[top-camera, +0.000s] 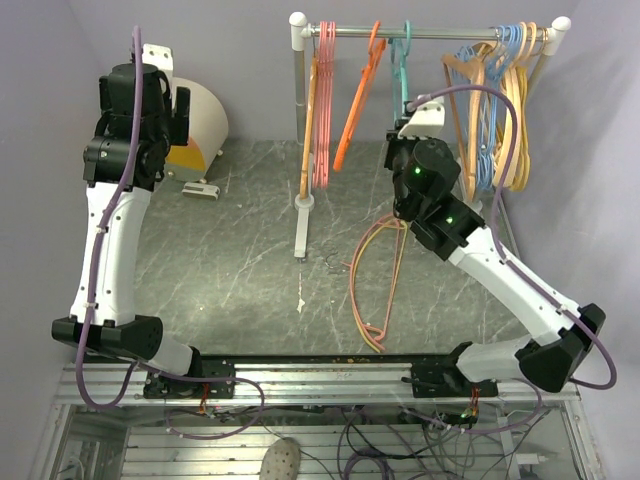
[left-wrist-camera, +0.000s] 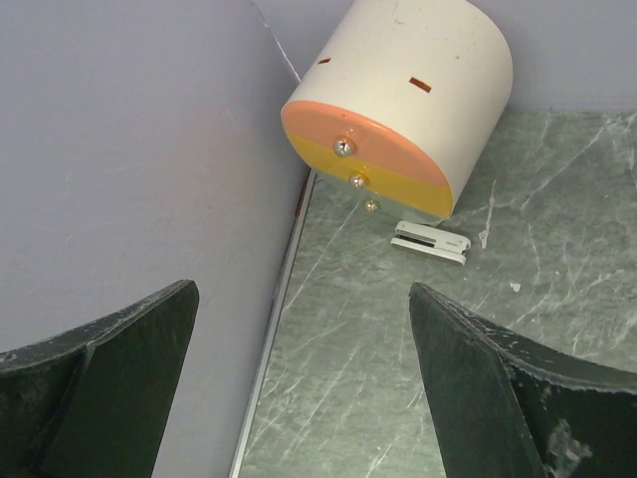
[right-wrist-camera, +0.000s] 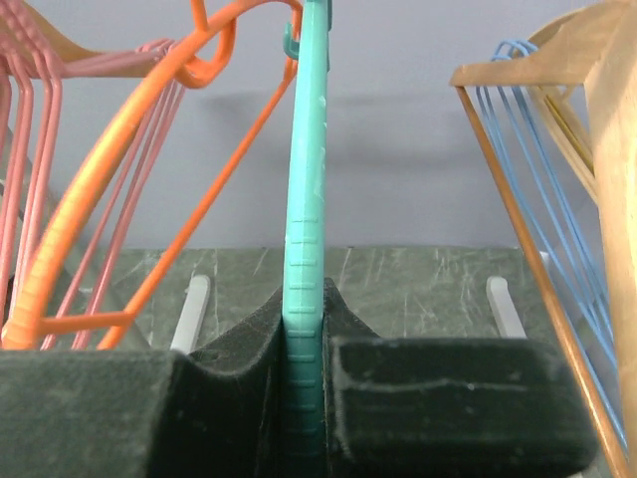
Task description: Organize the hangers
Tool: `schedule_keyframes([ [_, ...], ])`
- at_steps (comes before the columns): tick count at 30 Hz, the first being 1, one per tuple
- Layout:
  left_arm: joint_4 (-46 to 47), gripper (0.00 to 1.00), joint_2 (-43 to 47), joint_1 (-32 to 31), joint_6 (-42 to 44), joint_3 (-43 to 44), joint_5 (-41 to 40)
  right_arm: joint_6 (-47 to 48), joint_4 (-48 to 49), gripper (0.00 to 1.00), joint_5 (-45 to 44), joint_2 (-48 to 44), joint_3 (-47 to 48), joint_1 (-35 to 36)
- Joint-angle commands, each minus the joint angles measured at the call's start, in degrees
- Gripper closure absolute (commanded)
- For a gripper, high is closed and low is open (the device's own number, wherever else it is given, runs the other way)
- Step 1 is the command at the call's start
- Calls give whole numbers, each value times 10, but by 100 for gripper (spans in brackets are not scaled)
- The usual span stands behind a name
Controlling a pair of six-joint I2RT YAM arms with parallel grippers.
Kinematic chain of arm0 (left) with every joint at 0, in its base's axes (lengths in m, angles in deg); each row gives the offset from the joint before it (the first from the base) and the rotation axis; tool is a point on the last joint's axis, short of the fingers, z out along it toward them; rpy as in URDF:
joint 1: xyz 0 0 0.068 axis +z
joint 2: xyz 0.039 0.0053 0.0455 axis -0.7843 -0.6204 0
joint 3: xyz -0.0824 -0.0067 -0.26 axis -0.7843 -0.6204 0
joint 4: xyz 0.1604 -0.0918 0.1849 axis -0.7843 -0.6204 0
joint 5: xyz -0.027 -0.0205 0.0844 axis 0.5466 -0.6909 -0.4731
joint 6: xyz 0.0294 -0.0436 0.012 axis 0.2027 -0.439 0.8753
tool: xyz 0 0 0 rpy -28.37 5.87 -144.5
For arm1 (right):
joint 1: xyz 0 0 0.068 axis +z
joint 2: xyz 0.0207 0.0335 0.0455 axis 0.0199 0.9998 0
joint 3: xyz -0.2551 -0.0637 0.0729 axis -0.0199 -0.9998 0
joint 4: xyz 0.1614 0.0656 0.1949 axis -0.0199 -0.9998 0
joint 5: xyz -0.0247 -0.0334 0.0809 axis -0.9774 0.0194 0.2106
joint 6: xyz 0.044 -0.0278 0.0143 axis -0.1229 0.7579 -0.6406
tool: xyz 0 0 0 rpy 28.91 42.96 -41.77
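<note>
Pink hangers, an orange hanger and a teal hanger hang on the rail. My right gripper is shut on the teal hanger's lower edge, just under the rail in the top view. The orange hanger and the pink ones hang to its left. Several thin yellow and pink hangers lie on the table below the right arm. My left gripper stands open and empty, raised at the back left.
A bunch of light-blue and tan hangers fills the rail's right end. A cream half-cylinder with an orange and yellow face sits in the back left corner beside a small white clip. The rack's white post and foot stand mid-table.
</note>
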Motion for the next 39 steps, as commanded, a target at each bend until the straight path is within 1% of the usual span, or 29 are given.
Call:
schedule_keyframes([
  [1, 3, 2, -1, 6, 7, -2, -9, 39, 1, 100, 27, 27, 52, -12],
  [6, 3, 2, -4, 6, 9, -5, -8, 44, -11, 100, 57, 64, 92, -37],
  [11, 3, 3, -2, 6, 12, -8, -6, 10, -51, 100, 123, 98, 129, -82],
  [16, 7, 3, -4, 6, 13, -12, -5, 18, -72, 100, 172, 127, 149, -84],
  [21, 3, 3, -8, 6, 15, -7, 2, 16, -114, 100, 278, 156, 181, -83],
  [23, 1, 3, -9, 6, 15, -7, 4, 17, -137, 100, 302, 169, 198, -79],
  [24, 1, 3, -8, 6, 16, -8, 5, 19, -148, 100, 318, 169, 202, -77],
  [26, 2, 3, -7, 6, 18, -11, 4, 17, -135, 100, 326, 151, 184, -72],
  [27, 3, 3, -6, 6, 19, -13, 4, 9, -124, 79, 321, 135, 168, -70],
  [29, 4, 3, -5, 6, 21, -15, 4, 5, -104, 22, 295, 96, 133, -69],
  [30, 4, 3, -4, 6, 22, -16, 5, 2, -99, 2, 283, 75, 120, -69],
  [34, -12, 2, -5, 6, 31, -14, 42, -21, -120, 0, 239, -5, 66, -69],
  [36, -22, 2, -4, 6, 36, -14, 59, -48, -143, 0, 228, -48, 28, -68],
  [39, -29, 2, -3, 6, 39, -13, 71, -107, -176, 0, 260, -130, -74, -68],
])
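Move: I hold the teal hanger by its near end in my right hand. It goes to the rail beside the orange hanger, about 16 cm ahead of me, 2 cm left and some 15 cm up. The orange hanger hangs roughly 14 cm ahead and 6 cm left, the pink hangers 14 cm ahead and 13 cm left, a wooden hanger 14 cm ahead and 12 cm right. From my left hand that rail spot is some 16 cm ahead, 42 cm right, 14 cm up. I push the teal hanger about 7 cm forward with my right hand, up slightly at first, then sweep it some 7 cm left towards the pink hangers while sinking about 4 cm and turning the wrist roughly 20 degrees counter-clockwise. There I open the fingers wide, let go of its near end, and draw back about 9 cm, also rightward and a little up. ##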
